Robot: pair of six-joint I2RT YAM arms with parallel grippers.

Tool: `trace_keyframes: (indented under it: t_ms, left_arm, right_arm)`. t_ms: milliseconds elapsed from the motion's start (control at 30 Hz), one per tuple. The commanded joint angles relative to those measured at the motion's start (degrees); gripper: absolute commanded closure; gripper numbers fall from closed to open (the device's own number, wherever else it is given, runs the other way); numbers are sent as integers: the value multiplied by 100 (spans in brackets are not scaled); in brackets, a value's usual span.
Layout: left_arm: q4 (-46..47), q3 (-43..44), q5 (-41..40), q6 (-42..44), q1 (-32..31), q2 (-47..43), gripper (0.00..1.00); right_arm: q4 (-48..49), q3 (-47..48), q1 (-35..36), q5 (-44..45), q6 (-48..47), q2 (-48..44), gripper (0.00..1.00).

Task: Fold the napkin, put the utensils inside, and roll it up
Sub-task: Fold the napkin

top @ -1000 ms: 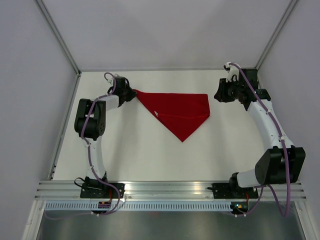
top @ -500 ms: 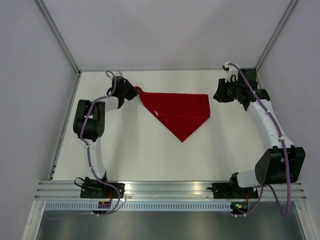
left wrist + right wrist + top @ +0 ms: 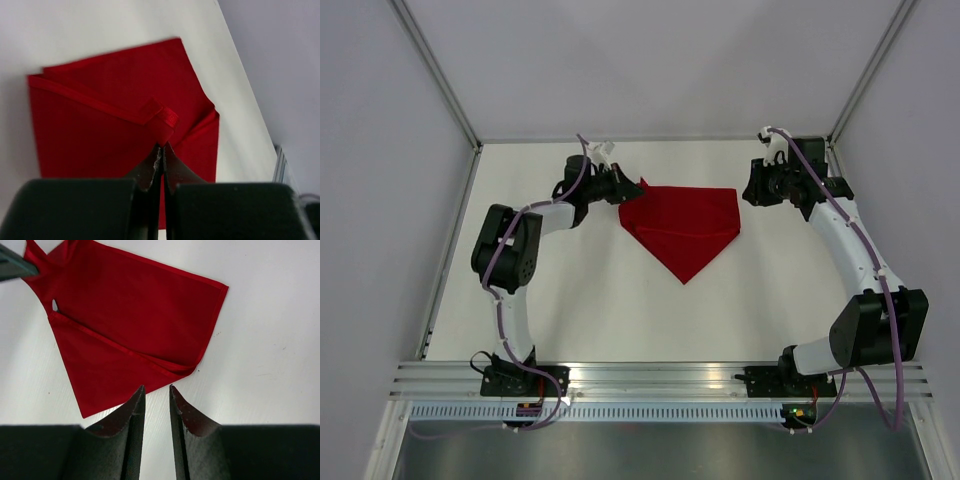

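The red napkin (image 3: pixel 685 225) lies folded into a triangle on the white table, its point toward the arms. My left gripper (image 3: pixel 636 188) is shut on the napkin's left corner, and that corner is lifted and folded over toward the middle (image 3: pixel 163 146). The pinched corner bunches right at the fingertips above the rest of the napkin (image 3: pixel 100 130). My right gripper (image 3: pixel 748 188) hovers just off the napkin's right corner, open, with only bare table between its fingers (image 3: pixel 156 386). The napkin (image 3: pixel 135 315) fills the upper part of the right wrist view. No utensils are in view.
The white table (image 3: pixel 580 300) is enclosed by pale walls at the left, back and right. A metal rail (image 3: pixel 660 375) with both arm bases runs along the near edge. The left gripper's fingertip (image 3: pixel 15 262) shows at the top left of the right wrist view.
My left gripper closed on the napkin's left corner and carried it to the right and up, shortening the napkin's left side. The right arm barely moved.
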Motion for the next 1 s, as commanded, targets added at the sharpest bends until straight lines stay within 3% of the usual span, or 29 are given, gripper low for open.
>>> trace_keyframes:
  t_ms: [0,200,433,967]
  left_arm:
    - [-71,23,966,1047,-481,-207,97]
    - [-756,76,1503,1724,-956,-154,97]
    - [-1609,102,1538,2559,-1378,-199,98]
    - [-2366,6,880,3210,-1836,-199,98]
  right_arm:
    - [60,-12,38,112,-37,54,69]
    - [60,-47,65,130,-55,62,69]
    - [69,-38,126,183,-63,98,69]
    - [60,-47,214,271,-107,177,69]
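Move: The left hand already pinches the napkin's far-left corner, raised about 10 cm off the table. The napkin's near point, towards which the corner is carried, lies some 23 cm back and 11 cm to the right of this hand. The visible utensil tip sits about 9 cm back and 2 cm to its left, and the napkin's far-right corner roughly 24 cm right, level with it. From the idle right hand, the near point is about 14 cm back and 18 cm left, well below. Keeping its shut pinch on the napkin corner, the left hand sweeps quickly back and to the right over the folded cloth towards the near point, then slows and eases mostly back and down, in all about 16 cm back, 10 cm right and 6 cm lower. As it goes, the wrist swings some 35 degrees clockwise and rolls gently so its left side rises, bringing the held corner in low over the near-left edge. ##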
